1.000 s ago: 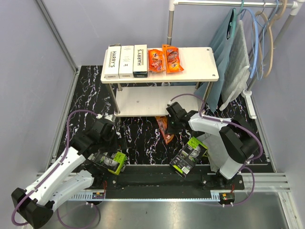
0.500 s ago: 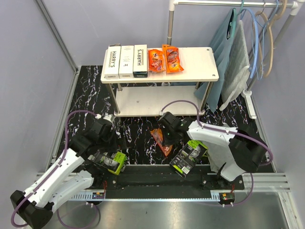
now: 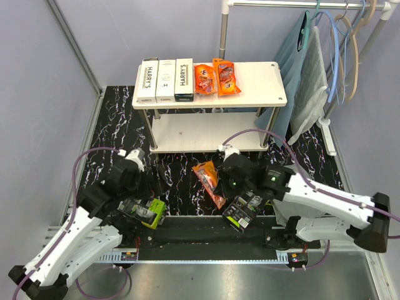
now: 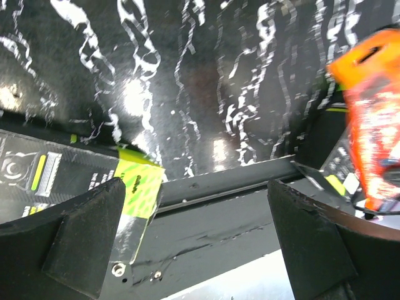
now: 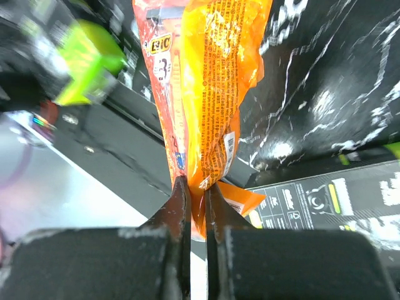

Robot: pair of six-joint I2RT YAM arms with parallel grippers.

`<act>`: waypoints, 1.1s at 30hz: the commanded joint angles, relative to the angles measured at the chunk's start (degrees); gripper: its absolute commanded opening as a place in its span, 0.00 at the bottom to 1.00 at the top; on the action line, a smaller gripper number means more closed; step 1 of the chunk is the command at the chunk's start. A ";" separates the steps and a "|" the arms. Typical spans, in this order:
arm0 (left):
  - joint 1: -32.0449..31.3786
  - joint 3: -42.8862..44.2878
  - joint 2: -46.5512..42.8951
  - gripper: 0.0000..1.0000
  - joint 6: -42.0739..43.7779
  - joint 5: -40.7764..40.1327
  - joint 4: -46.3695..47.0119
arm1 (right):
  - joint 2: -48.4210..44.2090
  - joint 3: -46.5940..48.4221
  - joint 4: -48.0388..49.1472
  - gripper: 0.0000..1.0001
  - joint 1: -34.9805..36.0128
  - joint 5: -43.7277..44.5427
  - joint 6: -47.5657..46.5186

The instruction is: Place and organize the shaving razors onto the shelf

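Note:
The shelf [image 3: 269,87] holds three white HARRY'S boxes [image 3: 165,80] and two orange packs [image 3: 216,78] on its top board. My right gripper [image 3: 223,178] [image 5: 194,184] is shut on the edge of a third orange pack [image 3: 208,180] [image 5: 206,81], which hangs above the black marbled floor. A black-and-lime blister pack [image 3: 244,209] [image 5: 325,200] lies just under that arm. Another blister pack [image 3: 145,211] [image 4: 56,181] lies at the near rail, below my left gripper [image 3: 134,187] [image 4: 195,187], which is open and holds nothing. In the left wrist view the orange pack [image 4: 375,125] shows at the right edge.
The shelf's lower board [image 3: 200,132] is bare. A clothes rail with hangers and grey-blue cloths [image 3: 312,69] stands at the right, close to the shelf's corner. A dark metal rail [image 3: 206,231] runs along the near edge between the arm bases.
My right arm has risen, carrying the orange pack with it. My left arm has shifted only slightly and stays open.

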 commanded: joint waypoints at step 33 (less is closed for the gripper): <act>0.12 5.70 -2.04 0.99 1.18 -2.06 -0.09 | -1.86 37.99 -12.82 0.00 0.15 24.64 -13.30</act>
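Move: The right hand already holds the orange razor bag by one end. The free place on the top shelf, beside the two orange bags, is about 32 cm ahead, 9 cm right and 14 cm up. The nearer orange bag is 7 cm left of that place, the other 13 cm left; the black-green razor box lies 2 cm ahead, 11 cm right and 14 cm below the hand. From the left hand, the free place is about 31 cm ahead, 32 cm right and 15 cm up. Upwards by about 20 cm, easing off partway, the right arm carries the bag towards the top shelf, drifting slightly right and then forward some 4 cm as the wrist tips the fingers up about 25 degrees; the shut fingers keep their pinch. The left hand, open and empty, rises and then sinks partway back. ##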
